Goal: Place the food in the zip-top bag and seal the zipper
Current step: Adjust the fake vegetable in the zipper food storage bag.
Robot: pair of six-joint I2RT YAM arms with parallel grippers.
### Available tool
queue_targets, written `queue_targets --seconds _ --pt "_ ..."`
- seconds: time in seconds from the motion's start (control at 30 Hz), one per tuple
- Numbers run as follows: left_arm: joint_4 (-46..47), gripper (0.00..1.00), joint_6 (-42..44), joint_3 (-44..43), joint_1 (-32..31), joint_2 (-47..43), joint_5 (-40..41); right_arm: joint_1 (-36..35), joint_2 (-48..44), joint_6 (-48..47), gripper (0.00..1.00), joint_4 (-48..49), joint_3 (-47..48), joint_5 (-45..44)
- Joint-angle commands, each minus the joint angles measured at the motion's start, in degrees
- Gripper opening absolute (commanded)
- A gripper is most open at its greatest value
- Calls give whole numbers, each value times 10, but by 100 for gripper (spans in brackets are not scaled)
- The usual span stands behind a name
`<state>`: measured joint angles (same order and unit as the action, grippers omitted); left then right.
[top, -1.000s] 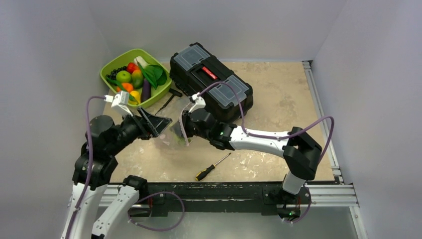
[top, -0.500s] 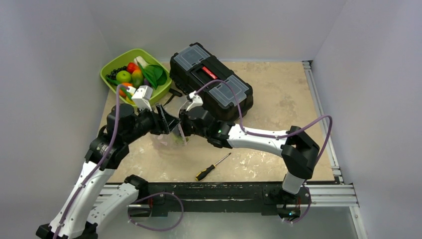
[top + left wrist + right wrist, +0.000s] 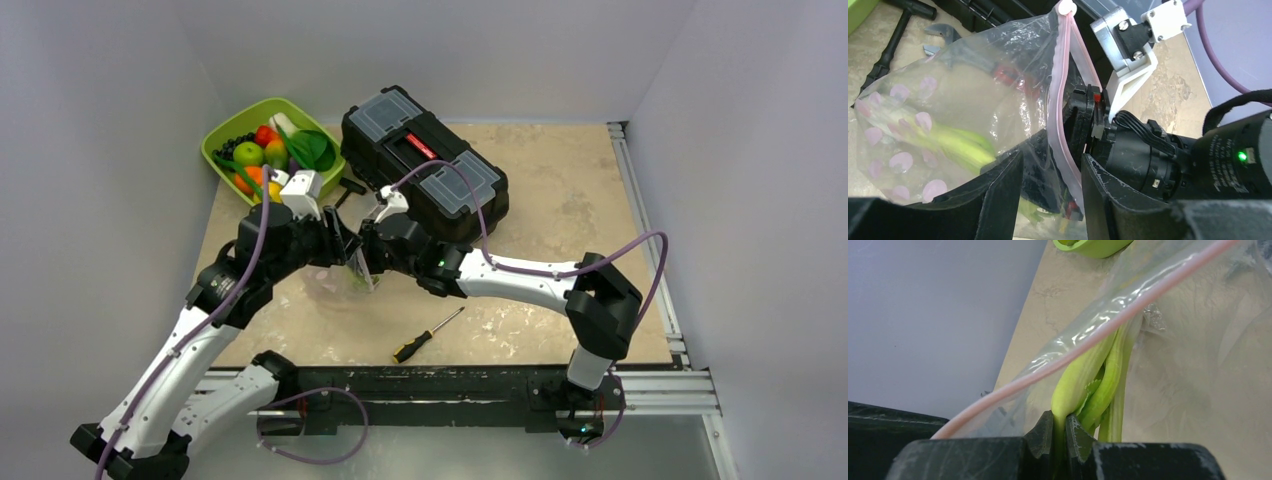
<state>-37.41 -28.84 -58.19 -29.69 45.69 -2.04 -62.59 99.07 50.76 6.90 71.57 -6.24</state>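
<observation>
The clear zip-top bag (image 3: 338, 283) lies between my two grippers in front of the toolbox. Its pink zipper (image 3: 1060, 110) runs down between the fingers of my left gripper (image 3: 1052, 165), which is open and straddles the mouth edge. Green leek stalks (image 3: 963, 145) lie inside the bag (image 3: 948, 95). My right gripper (image 3: 1059, 422) is shut on a leek stalk (image 3: 1083, 375) at the bag's mouth, with the zipper strip (image 3: 1088, 347) crossing just beyond it. More food (image 3: 262, 150) sits in the lime-green tray (image 3: 222, 135).
A black toolbox (image 3: 425, 160) stands behind the bag. A black hand tool (image 3: 338, 203) lies between tray and toolbox. A screwdriver (image 3: 427, 334) lies toward the front edge. Grey walls close in on both sides and the back.
My left arm has shifted slightly sideways and down at the bag, and its jaws have narrowed around the mouth edge. The right arm has held still with its grip.
</observation>
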Motion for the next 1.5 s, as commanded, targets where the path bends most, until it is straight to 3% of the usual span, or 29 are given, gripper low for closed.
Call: queue_targets --seconds 0.0,0.13,0.33,0.4,0.57,0.73,1.17,1.33,1.47 --pt "14 45 6 -19 -3 18 17 -1 -10 5 0 29 27 2" --pt "10 40 2 -20 -3 29 -4 -1 -8 4 0 28 31 0" --pt "4 0 0 -18 -3 18 -12 -1 -5 -3 0 6 38 -8" --pt "5 0 -9 -14 -3 10 0 -1 -6 -4 8 -15 42 -20" --pt "10 0 -39 -5 -4 -8 18 -1 -17 -10 40 -35 41 19" --pt "11 0 -49 1 -3 -20 45 3 -77 -37 61 -92 26 37" --pt "20 0 -64 11 -3 -26 23 13 -218 -118 71 -283 11 -26" --pt "18 0 -63 9 -3 -29 23 46 -280 -45 81 -268 -85 -54" --pt "18 0 -65 9 -4 -28 3 89 -271 -2 74 -180 -133 16"
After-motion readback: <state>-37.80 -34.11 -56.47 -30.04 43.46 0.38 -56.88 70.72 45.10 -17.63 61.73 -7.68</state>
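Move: Right between the left hand's open fingers, within about 1 cm, runs the near side of the bag's zipper rim. The zipper slider sits about 7 cm ahead and 7 cm to the right, and the black toolbox roughly 17 cm ahead, 17 cm right and 18 cm lower. The right hand is in the bag's mouth, gripping the fake vegetable, whose middle lies some 3 cm ahead, 5 cm left and 4 cm below it. Closing fully on the zipper rim, the left fingers pinch it after edging barely 1 cm down and right, then hold nearly in place. The right hand waits, opens its fingers wide to let go of the vegetable, then backs out of the bag mouth to the right by about 14 cm, arcing up some 7 cm before dipping again and easing slightly back towards its base. ##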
